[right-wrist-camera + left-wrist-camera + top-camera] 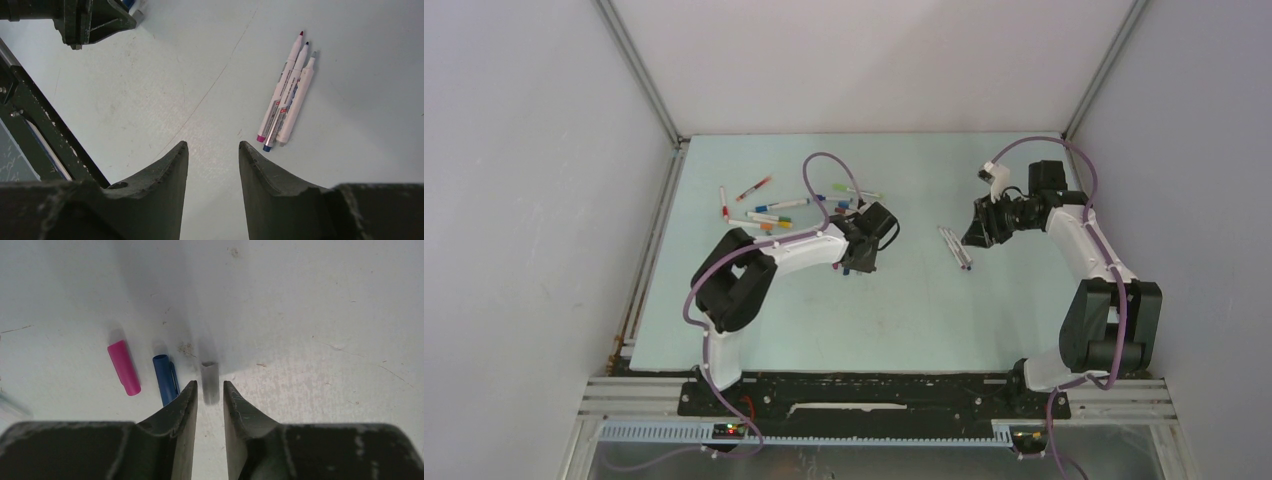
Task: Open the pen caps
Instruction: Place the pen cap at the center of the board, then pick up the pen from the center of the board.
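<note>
In the left wrist view three loose pen caps lie on the table: a pink cap, a blue cap and a blurred grey cap. My left gripper points down at the grey cap. Its jaws stand a little apart, with a narrow gap on each side of that cap, so it is not gripped. Three uncapped pens lie side by side, just left of my right gripper in the top view. My right gripper is open with nothing between its fingers. Several capped pens lie scattered at the back left.
The left arm's gripper hangs low over the table's middle. The table is pale green, with white walls on three sides. The left gripper body shows at the upper left of the right wrist view.
</note>
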`<state>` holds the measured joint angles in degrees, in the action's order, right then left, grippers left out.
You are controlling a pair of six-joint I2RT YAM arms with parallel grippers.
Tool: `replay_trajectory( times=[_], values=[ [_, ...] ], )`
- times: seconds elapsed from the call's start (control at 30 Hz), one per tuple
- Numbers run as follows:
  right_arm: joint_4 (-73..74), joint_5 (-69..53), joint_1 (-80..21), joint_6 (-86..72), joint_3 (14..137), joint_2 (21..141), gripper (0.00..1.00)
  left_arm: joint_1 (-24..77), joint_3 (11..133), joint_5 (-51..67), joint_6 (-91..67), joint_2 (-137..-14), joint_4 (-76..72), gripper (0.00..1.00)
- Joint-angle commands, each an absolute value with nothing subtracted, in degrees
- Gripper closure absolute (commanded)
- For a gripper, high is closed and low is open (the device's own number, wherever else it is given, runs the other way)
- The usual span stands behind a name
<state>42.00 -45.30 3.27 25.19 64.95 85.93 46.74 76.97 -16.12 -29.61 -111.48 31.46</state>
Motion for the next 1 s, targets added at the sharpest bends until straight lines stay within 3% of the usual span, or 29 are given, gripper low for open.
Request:
replay_trajectory(
  times=[0.0,0.17,0.4,0.73,0.97],
  values=[
    [42.3,-46.6,3.6,26.2,64.9,85.1,0.55,46.4,79.6,-16.4,-28.7,-111.1,31.5,0.70],
    [42.6,-46.9,3.9,26.4,64.9,85.1,0.55,46.4,77.7,-16.8,-29.1,-108.4,30.1,0.69],
    [42.8,-47.4,4.3,26.6,64.9,84.9,0.55,46.5,67.3,-17.7,-27.7,-94.9,21.5,0.67],
    [43.0,-48.6,4.8,27.2,64.5,83.7,0.55,44.6,52.1,-27.3,-27.5,-77.1,13.9,0.35],
    [43.0,-48.9,4.9,27.3,64.2,83.4,0.55,33.9,43.8,-18.9,-33.5,-70.8,10.3,0.22]
  ],
)
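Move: The dark green marker lies about 20 cm left of the left hand, 4 cm farther out and slightly lower; the yellow-capped marker is roughly 22 cm left and 13 cm ahead. The grey cap already sits loose at the parted fingertips, about 1 cm below the hand point; the blue cap is some 3 cm to its left, the magenta cap about 6 cm left and 1 cm farther out. From the right hand, the green marker is around 43 cm left, 4 cm ahead and 13 cm below. Straight up first, then sweeping left: the left hand comes clear of the grey cap, rises about 10 cm and carries on left over the blue and magenta caps by nearly as much, towards the dark green marker. Its fingers, already loosened, spread wide, while the wrist tips them some 25 degrees to point farther forward and turns slightly counter-clockwise. ##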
